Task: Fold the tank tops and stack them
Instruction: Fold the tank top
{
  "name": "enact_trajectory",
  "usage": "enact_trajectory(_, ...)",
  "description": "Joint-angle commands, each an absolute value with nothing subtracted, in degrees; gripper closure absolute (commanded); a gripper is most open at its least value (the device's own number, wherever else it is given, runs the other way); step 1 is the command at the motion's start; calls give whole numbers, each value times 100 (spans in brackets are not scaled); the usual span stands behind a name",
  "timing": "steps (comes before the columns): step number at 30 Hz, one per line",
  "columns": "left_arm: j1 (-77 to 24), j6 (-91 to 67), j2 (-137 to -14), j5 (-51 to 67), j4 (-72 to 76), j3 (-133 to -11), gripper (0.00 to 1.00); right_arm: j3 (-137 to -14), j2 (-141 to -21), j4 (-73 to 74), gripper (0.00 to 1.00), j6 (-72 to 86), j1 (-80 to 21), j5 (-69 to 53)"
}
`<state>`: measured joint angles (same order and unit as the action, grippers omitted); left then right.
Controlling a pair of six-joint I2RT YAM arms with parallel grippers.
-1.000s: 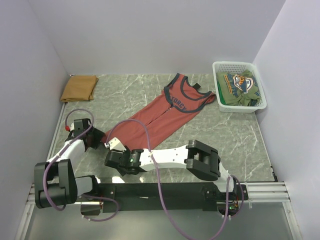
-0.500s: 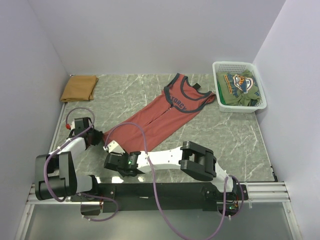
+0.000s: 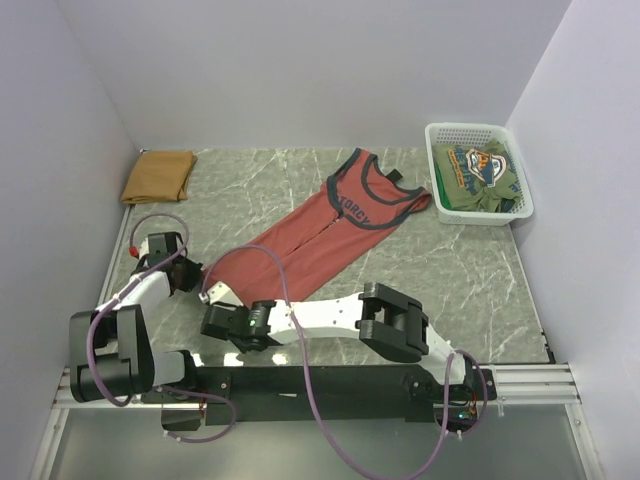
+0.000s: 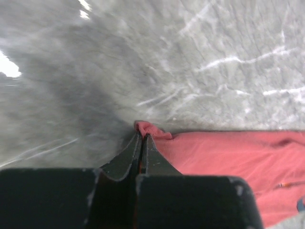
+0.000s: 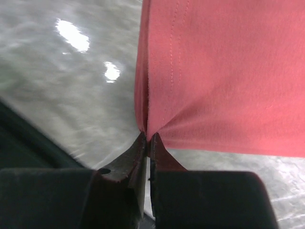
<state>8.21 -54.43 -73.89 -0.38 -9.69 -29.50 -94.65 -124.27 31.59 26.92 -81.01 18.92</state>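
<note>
The rust-red tank top (image 3: 320, 232) lies spread diagonally on the marble table, its dark-trimmed neck and lettering at the far end. My left gripper (image 4: 142, 135) is shut on the near left corner of its hem (image 4: 148, 128), which bunches at the fingertips. My right gripper (image 5: 147, 137) is shut on the other near hem corner of that red tank top (image 5: 219, 71), and the cloth puckers there. From above, both grippers (image 3: 195, 272) (image 3: 212, 296) sit close together at the hem. A folded tan-brown tank top (image 3: 158, 176) rests at the far left corner.
A white mesh basket (image 3: 436, 202) holding green printed clothing (image 3: 480, 170) stands at the far right. Purple walls close in on three sides. The black rail with the arm bases (image 3: 300, 380) runs along the near edge.
Both grippers have closed on the red tank top's near hem corners. The right wrist shifted slightly left and nearer; the left gripper nudged a little away along the hem.
</note>
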Motion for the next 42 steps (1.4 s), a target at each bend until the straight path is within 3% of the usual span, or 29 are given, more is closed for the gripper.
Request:
enact_trajectory(1, 905, -5265, -7015, -631, -1589, -3295, 99, -10079, -12445, 3243, 98, 2628, -8156, 1363)
enact_trajectory(11, 1116, -5168, -6478, -687, -2136, -4182, 99, -11127, -12473, 3314, 99, 2654, -7964, 132)
enact_trajectory(16, 924, -5308, -6872, -115, -1899, -4499, 99, -10267, -11937, 2928, 100, 2786, -7428, -236)
enact_trajectory(27, -816, -6003, -8331, -483, -1591, -5835, 99, -7930, -10407, 1916, 100, 3006, -6276, -598)
enact_trajectory(42, -2048, -6337, -10652, -589, -1661, -8138, 99, -6461, -9545, 1503, 100, 2769, -4835, -694)
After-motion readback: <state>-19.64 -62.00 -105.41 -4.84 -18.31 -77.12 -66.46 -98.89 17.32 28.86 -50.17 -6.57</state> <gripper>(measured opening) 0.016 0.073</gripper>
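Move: The tank top's bottom hem is already pinched at its two corners. Its lettered chest, which the hem goes towards, lies about 37 cm to the left hand's right and 14 cm ahead, nearly level in height; from the right hand it is roughly 31 cm ahead and 25 cm to the right. The folded brown tank top lies 22 cm ahead and 11 cm left of the left hand; the white basket is about 31 cm right of the lettering and 8 cm beyond it. Keep both grippers shut on the hem corners and lift them about 8 cm, letting both drift left. Then sweep the hem right and forward over the tank top towards its lettered chest, some 23 cm right with the left hand and 20 cm with the right. Turn both wrists clockwise as you go, the left about 20 degrees in all, and let the right sink slightly. ##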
